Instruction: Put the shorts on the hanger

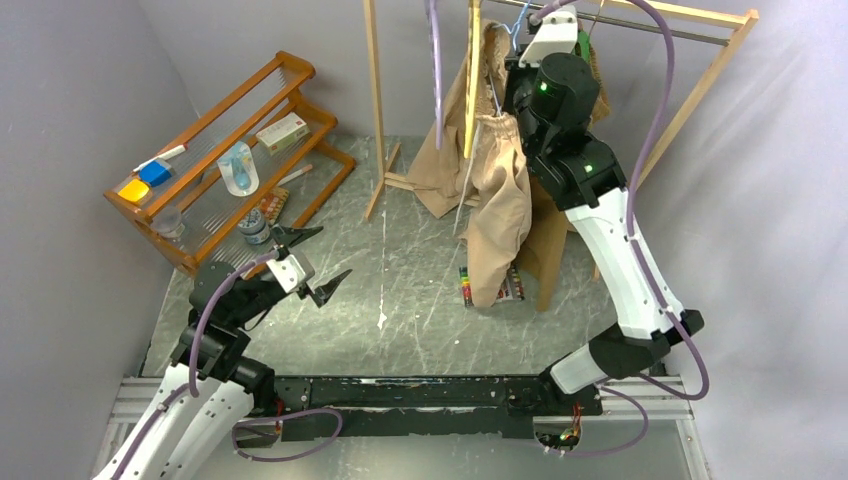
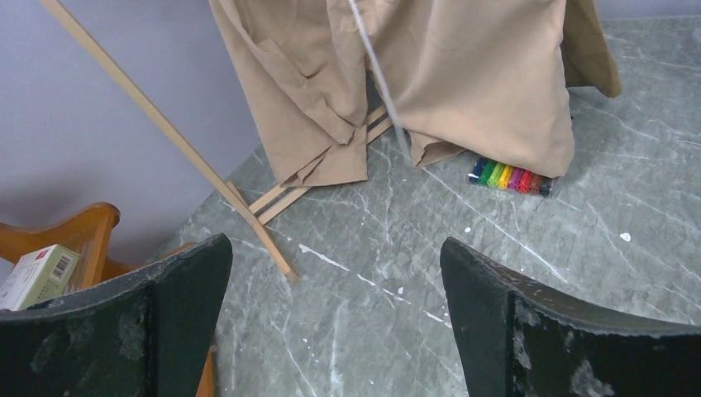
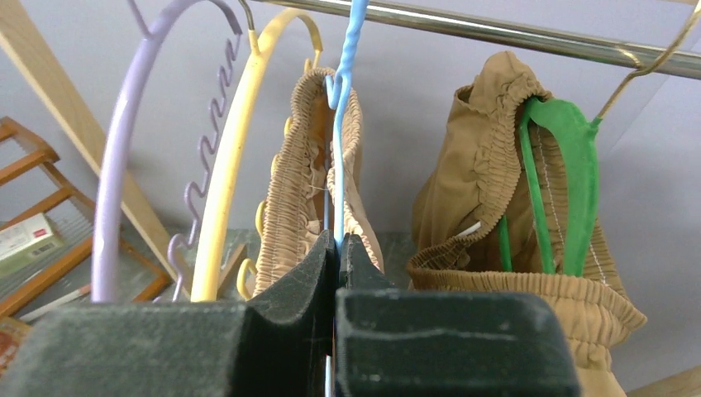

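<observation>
The light-blue hanger (image 3: 340, 124) hangs upright with its hook reaching up at the metal rail (image 3: 496, 33). My right gripper (image 3: 337, 244) is shut on its thin near arm, below the twisted neck. The tan shorts (image 3: 302, 174) sit on this hanger, their gathered waistband wrapped round it on both sides. In the top view the shorts (image 1: 500, 220) hang down below the rail, close beside the right wrist. My left gripper (image 1: 310, 265) stands open and well above the left of the table, far from the rack. Only bare table shows between its fingers (image 2: 512, 322).
A lilac hanger (image 3: 116, 165) and a yellow hanger (image 3: 227, 165) hang left of the blue one. Darker brown shorts on a green hanger (image 3: 570, 165) hang to the right. A wooden shelf (image 1: 230, 160) with small items stands at the left. A marker pack (image 2: 512, 178) lies under the clothes.
</observation>
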`<move>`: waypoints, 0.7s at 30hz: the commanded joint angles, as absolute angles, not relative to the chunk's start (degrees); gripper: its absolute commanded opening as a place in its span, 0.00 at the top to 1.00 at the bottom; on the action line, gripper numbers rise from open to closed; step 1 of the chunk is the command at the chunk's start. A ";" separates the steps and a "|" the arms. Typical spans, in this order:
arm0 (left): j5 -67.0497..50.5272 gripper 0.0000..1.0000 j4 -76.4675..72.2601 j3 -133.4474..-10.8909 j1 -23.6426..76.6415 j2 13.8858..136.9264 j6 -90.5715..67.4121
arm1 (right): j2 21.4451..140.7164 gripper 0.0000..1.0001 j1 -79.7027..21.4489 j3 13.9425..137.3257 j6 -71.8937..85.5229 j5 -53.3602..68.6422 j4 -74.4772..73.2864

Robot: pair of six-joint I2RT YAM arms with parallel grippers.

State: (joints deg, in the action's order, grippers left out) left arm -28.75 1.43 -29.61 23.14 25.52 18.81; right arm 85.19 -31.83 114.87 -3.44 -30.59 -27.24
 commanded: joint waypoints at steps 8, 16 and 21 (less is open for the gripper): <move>-30.19 0.00 1.57 -29.38 22.94 25.15 19.51 | 86.99 1.00 -28.56 111.57 -5.83 -32.77 -18.12; -29.87 0.00 1.44 -29.22 22.94 25.61 19.35 | 84.92 0.93 -28.56 107.37 -2.12 -29.86 -20.41; -29.54 0.00 1.28 -29.18 22.98 25.88 18.96 | 82.75 0.62 -28.51 105.73 2.87 -27.38 -25.42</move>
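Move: The right hand already pinches the near shoulder of the blue hanger, with the shorts on it; the clothes rod it is taken to lies about 10 cm ahead and 12 cm above, straight in line. The yellow hanger hangs roughly 7 cm to the left and 6 cm ahead, the green hanger with other shorts about 13 cm to the right and 11 cm ahead. From the left hand that rod spot is some 30 cm ahead, 33 cm right and 34 cm above. Keeping its pinch on the blue hanger's near shoulder, the right hand carries hanger and shorts forward about 3 cm and down about 4 cm between the yellow and green hangers, to bring the hook down onto the rod, with the fingers still pointing nearly level ahead. Once down, the fingers open about a quarter of their range, let go of the hanger and begin to draw straight back by about 1 cm. ##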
